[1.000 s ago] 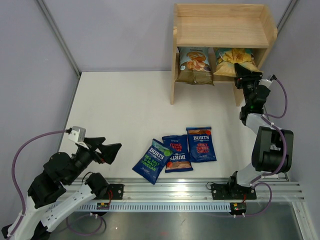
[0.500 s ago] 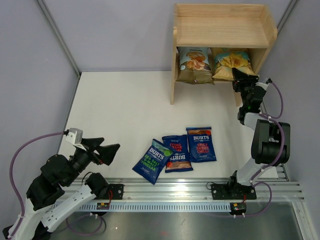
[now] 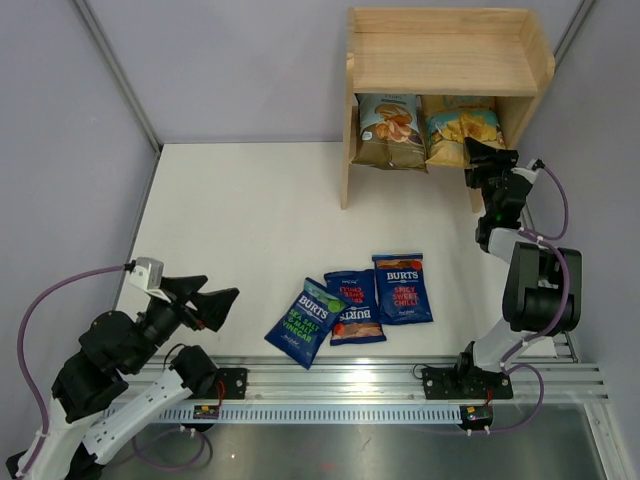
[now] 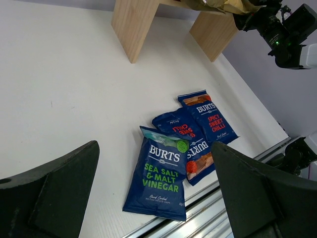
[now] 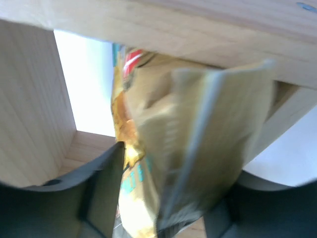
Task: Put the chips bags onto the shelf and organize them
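Note:
The shelf (image 3: 450, 50) stands at the back right. On its lower tier lean a light-blue-and-olive chips bag (image 3: 388, 125) and a tan-and-teal chips bag (image 3: 460, 125). My right gripper (image 3: 478, 152) is at the tan bag's lower right corner. In the right wrist view that bag (image 5: 198, 144) is blurred and fills the gap in the right gripper (image 5: 178, 163). Three dark-blue BURTS bags (image 3: 306, 320) (image 3: 356, 308) (image 3: 402, 288) lie overlapping on the table. My left gripper (image 3: 228, 305) is open, raised and to their left, with the sea salt bag (image 4: 161, 178) ahead of it.
The shelf's top tier (image 3: 440, 60) holds nothing. A metal rail (image 3: 400, 385) runs along the near edge just below the BURTS bags. Grey walls enclose the white table (image 3: 250, 220) on both sides.
The tan-and-teal bag has settled further back and more upright on the lower tier. My right gripper has drawn back slightly and its jaws have widened. The left arm has barely shifted.

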You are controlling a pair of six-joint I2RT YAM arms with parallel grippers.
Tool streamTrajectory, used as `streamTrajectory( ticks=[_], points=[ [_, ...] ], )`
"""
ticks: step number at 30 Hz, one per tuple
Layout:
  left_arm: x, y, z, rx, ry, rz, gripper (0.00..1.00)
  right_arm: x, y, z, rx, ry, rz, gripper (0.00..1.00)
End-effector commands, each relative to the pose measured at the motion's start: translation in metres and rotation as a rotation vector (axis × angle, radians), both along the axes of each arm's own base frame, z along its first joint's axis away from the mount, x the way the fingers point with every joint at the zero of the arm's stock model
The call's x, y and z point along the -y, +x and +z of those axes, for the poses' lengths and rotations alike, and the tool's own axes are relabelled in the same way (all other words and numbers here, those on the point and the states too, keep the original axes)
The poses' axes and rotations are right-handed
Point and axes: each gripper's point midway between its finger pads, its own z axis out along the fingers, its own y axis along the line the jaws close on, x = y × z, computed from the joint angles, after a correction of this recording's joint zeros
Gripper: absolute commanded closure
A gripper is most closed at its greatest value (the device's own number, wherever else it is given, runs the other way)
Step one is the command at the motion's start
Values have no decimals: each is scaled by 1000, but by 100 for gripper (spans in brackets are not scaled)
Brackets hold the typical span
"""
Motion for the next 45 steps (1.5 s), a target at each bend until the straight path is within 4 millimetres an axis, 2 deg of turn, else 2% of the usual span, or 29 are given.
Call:
streamTrajectory(
  ticks=[1,5,8,9,18,25,29,33,34,36,37,39,40,43,44,45],
  points=[
    [1,-1,13,56,-30,-14,1,4,-10,29,53,-84,-23,34],
    [0,-2,14,61,-34,-14,1,3,-14,24,9,-95,-21,26],
    [0,-2,14,62,-33,-14,1,2,-18,22,-27,-101,-17,10],
    [0,-2,14,61,-34,-14,1,2,-19,22,-38,-103,-17,1],
    [-4,1,13,51,-34,18,1,7,-37,9,-184,-94,-60,1],
    [-11,10,8,11,-20,91,1,8,-62,16,-227,-118,-89,1],
    [-6,18,1,-39,14,110,1,4,-79,24,-244,-138,-81,1],
    [12,29,-9,-107,55,92,1,-8,-101,28,-254,-217,-26,1],
    [24,32,-18,-141,82,58,1,-11,-110,27,-270,-235,-14,0],
    [41,37,-26,-163,90,15,1,-13,-121,19,-310,-282,2,1],
    [54,40,-37,-200,121,-23,1,-16,-134,10,-360,-292,15,1],
    [69,48,-47,-228,127,-42,1,-19,-149,4,-382,-327,31,1],
    [76,53,-58,-266,150,-44,1,-25,-161,3,-355,-333,49,1],
    [94,62,-69,-308,159,-67,1,-54,-185,17,-175,-371,168,0],
    [103,68,-78,-335,183,-77,1,-60,-191,18,-156,-366,193,1],
    [108,70,-79,-342,184,-92,1,-73,-201,22,-127,-369,259,1]
  ],
)
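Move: The gold ripple chips bag sits on the lower shelf between the right fingers, already partly open; its middle is about 6 cm ahead and 3 cm left of that hand, 2 cm above it. The cassava chips bag stands some 15 cm left of the gold one. From the left hand, the sea salt bag is roughly 3 cm ahead, 12 cm right and 27 cm below; the upside-down Burts bag is 11 cm right of it and 3 cm farther out. Open the right gripper the rest of the way to release the gold bag, then draw it back about 18 cm out of the shelf, speeding up and tipping the fingers slightly down. Hold the left gripper nearly still at first, then bring it down, right and forward towards the sea salt bag, dropping about 9 cm, fingers wide open and tipping down. ##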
